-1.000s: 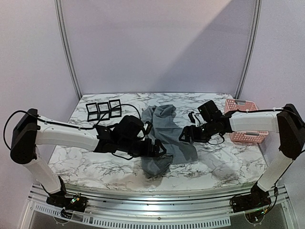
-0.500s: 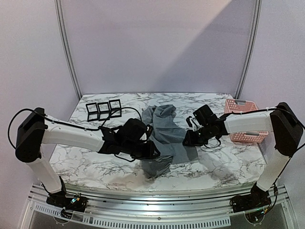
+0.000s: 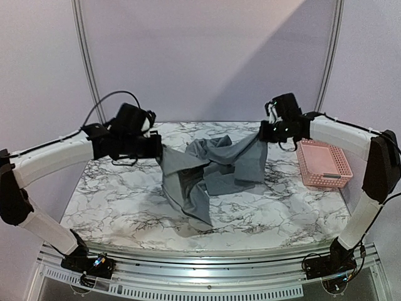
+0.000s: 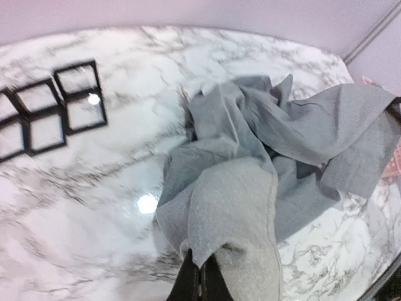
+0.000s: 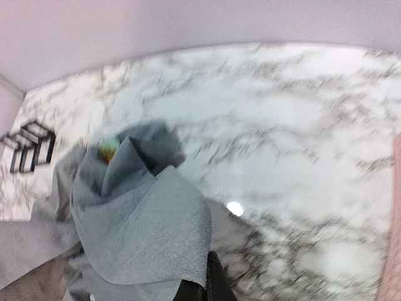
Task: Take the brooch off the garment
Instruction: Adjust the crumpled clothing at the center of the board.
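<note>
The grey garment (image 3: 207,166) hangs stretched between my two grippers above the marble table (image 3: 119,207), its lower folds still resting on the top. My left gripper (image 3: 158,149) is raised at the left and shut on one edge of the cloth; in the left wrist view the fingertips (image 4: 200,279) pinch a grey corner (image 4: 232,213). At the right, my right gripper (image 3: 263,133) is also raised and shut on another edge (image 5: 156,238). A small blurred green-and-orange spot, which looks like the brooch (image 5: 108,148), sits on a far fold.
A pink basket (image 3: 322,163) stands at the table's right edge. Three small black frames (image 4: 47,113) lie at the back left, hidden behind my left arm in the top view. Metal posts (image 3: 88,63) rise at the back corners.
Both grippers have shut on the garment and risen, the left toward the back left and the right toward the back right. The crumpled cloth is now lifted and pulled apart.
</note>
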Motion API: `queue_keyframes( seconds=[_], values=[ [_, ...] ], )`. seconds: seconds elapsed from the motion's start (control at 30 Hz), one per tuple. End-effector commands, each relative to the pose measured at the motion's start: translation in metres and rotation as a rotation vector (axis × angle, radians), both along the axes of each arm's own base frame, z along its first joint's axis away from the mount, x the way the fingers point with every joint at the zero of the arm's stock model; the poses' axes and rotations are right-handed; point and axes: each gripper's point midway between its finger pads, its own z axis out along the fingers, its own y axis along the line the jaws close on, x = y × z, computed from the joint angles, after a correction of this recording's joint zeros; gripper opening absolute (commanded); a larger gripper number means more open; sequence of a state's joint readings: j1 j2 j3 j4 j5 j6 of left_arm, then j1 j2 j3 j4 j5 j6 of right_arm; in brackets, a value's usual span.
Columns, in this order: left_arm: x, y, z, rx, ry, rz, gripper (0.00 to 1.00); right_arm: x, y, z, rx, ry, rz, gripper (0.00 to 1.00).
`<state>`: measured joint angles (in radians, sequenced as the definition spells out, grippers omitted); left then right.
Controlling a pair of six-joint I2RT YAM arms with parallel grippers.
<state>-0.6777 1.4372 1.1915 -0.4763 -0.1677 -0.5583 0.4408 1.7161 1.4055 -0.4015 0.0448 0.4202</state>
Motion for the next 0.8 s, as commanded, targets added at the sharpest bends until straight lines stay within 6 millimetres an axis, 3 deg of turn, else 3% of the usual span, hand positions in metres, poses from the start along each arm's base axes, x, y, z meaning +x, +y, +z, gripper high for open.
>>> queue_keyframes(
  seconds=[0.0, 0.13, 0.27, 0.4, 0.5, 0.67, 0.77],
  values=[
    [0.016, 0.062, 0.072, 0.188, -0.133, 0.015, 0.00, 0.043, -0.067, 0.077, -0.052, -0.180, -0.122, 0.00],
    [0.016, 0.077, 0.147, 0.221, -0.287, -0.024, 0.00, 0.060, -0.108, 0.123, -0.045, -0.283, -0.185, 0.00],
    [0.005, 0.086, 0.182, 0.218, -0.364, -0.056, 0.00, 0.057, -0.128, 0.129, -0.035, -0.297, -0.230, 0.00],
    [-0.009, 0.089, 0.195, 0.200, -0.406, -0.098, 0.00, 0.054, -0.136, 0.109, -0.027, -0.259, -0.243, 0.00],
    [-0.007, 0.100, 0.201, 0.175, -0.403, -0.056, 0.00, 0.060, -0.137, 0.099, -0.020, -0.241, -0.245, 0.00],
    [0.011, 0.109, 0.198, 0.139, -0.355, 0.009, 0.00, 0.080, -0.131, 0.122, 0.059, -0.295, -0.207, 0.00],
    [0.025, 0.111, 0.220, 0.091, -0.402, 0.041, 0.00, 0.097, -0.123, 0.140, 0.138, -0.329, -0.160, 0.00]
  ],
)
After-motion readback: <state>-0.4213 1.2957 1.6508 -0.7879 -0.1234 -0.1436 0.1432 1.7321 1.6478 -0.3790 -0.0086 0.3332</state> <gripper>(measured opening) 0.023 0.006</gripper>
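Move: Both hands already hold the raised edges of the garment, some 15 cm above the table. Its crumpled middle lies about 5 cm ahead, 18 cm right and 12 cm below the left hand; from the right hand it is about 5 cm back, 20 cm left and 12 cm down. The black frames stand roughly 22 cm ahead and 18 cm left of the left hand, 14 cm lower. The pink basket is about 32 cm right of the right hand, level with it and 12 cm lower. Still pinching the garment, both hands draw its edges up and apart. The left hand rises about 20 cm while going 10 cm left, its fingers tilting up some 20 degrees. The right goes 13 cm right towards the basket, up 11 and 7 forward, tipping up and turning slightly clockwise; most of the climb comes early, then both hands nearly hover. ##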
